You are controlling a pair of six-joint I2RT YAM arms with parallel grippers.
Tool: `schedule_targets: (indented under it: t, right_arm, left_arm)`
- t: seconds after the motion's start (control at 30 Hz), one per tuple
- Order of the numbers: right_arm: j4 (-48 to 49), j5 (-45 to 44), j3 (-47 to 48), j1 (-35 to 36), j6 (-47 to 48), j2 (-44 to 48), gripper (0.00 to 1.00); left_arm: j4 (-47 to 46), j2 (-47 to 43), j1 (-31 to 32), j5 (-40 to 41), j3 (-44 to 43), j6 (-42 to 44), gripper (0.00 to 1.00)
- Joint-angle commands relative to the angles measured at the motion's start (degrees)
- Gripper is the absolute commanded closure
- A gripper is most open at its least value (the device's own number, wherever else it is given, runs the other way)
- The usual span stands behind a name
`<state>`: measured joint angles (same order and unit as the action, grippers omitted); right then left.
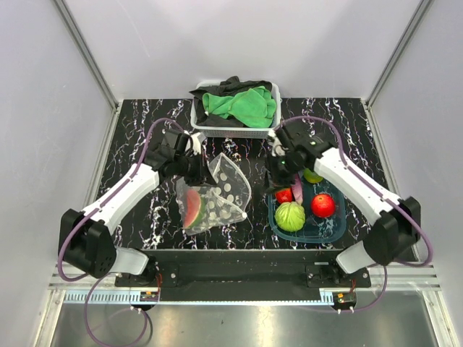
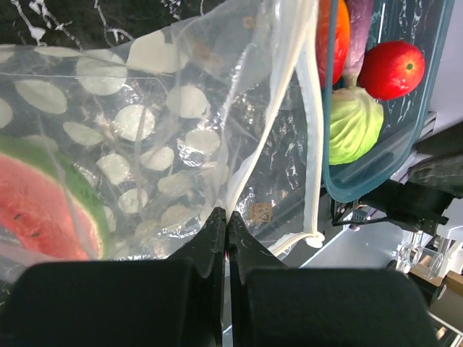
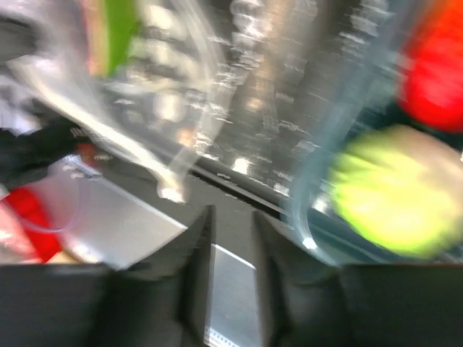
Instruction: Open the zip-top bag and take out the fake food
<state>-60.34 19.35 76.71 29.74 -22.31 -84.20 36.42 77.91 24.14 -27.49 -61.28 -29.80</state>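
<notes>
The zip-top bag (image 1: pixel 221 189) is a clear dotted pouch, lifted at its top over the black marbled table. My left gripper (image 1: pixel 195 166) is shut on the bag's edge beside the white zip strip (image 2: pixel 255 155), its fingertips (image 2: pixel 217 225) pressed together on the plastic. A watermelon slice (image 1: pixel 192 208) (image 2: pixel 43 213) still lies inside the bag. My right gripper (image 1: pixel 281 176) (image 3: pixel 231 217) hovers open and empty between the bag and the teal tub (image 1: pixel 329 230); its view is blurred. In the tub lie a green leafy ball (image 1: pixel 290 216) (image 2: pixel 353 124), a red round fruit (image 1: pixel 323 205) (image 2: pixel 391 69) and smaller pieces.
A white basket (image 1: pixel 197 123) holding green and black cloths stands at the back centre. White walls close in both sides and the rear. The teal tub's rim (image 2: pixel 329 144) sits just right of the bag's open mouth.
</notes>
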Motion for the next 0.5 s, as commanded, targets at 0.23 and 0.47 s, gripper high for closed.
schedule_targets:
  t: [0.23, 0.47]
  right_arm:
    - [24.7, 14.0, 5.9, 7.7, -14.0, -14.7, 0.81]
    - [33.2, 15.1, 4.0, 7.6, -18.1, -22.2, 0.81]
  left_arm:
    - [-3.2, -0.3, 1.8, -1.8, -4.2, -3.2, 1.0]
    - [-3.5, -0.7, 2.4, -2.1, -5.5, -4.1, 1.0]
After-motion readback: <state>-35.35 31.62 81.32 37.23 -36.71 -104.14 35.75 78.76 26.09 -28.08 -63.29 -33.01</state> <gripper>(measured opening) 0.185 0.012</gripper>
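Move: The watermelon slice, last food in the bag, lies roughly 23 cm left of the empty right hand, about level with it and some 11 cm below. On the way, the bag's open mouth is about 12 cm left, 3 cm farther out and 3 cm lower. The orange-red pepper in the tray sits 6 cm right and 3 cm ahead. From the left hand, pinching the bag's lip, the slice is about 8 cm left, 3 cm back and 11 cm below. Sweep the right gripper about 13 cm left from the tray to the bag's open mouth, easing forward some 4 cm and, after a slight rise, sinking as much. Swing its fingertips about 15 degrees further left and narrow them to a small gap, so they slip in between the lips. Keep the left gripper shut on its lip and draw it slightly right and up. ##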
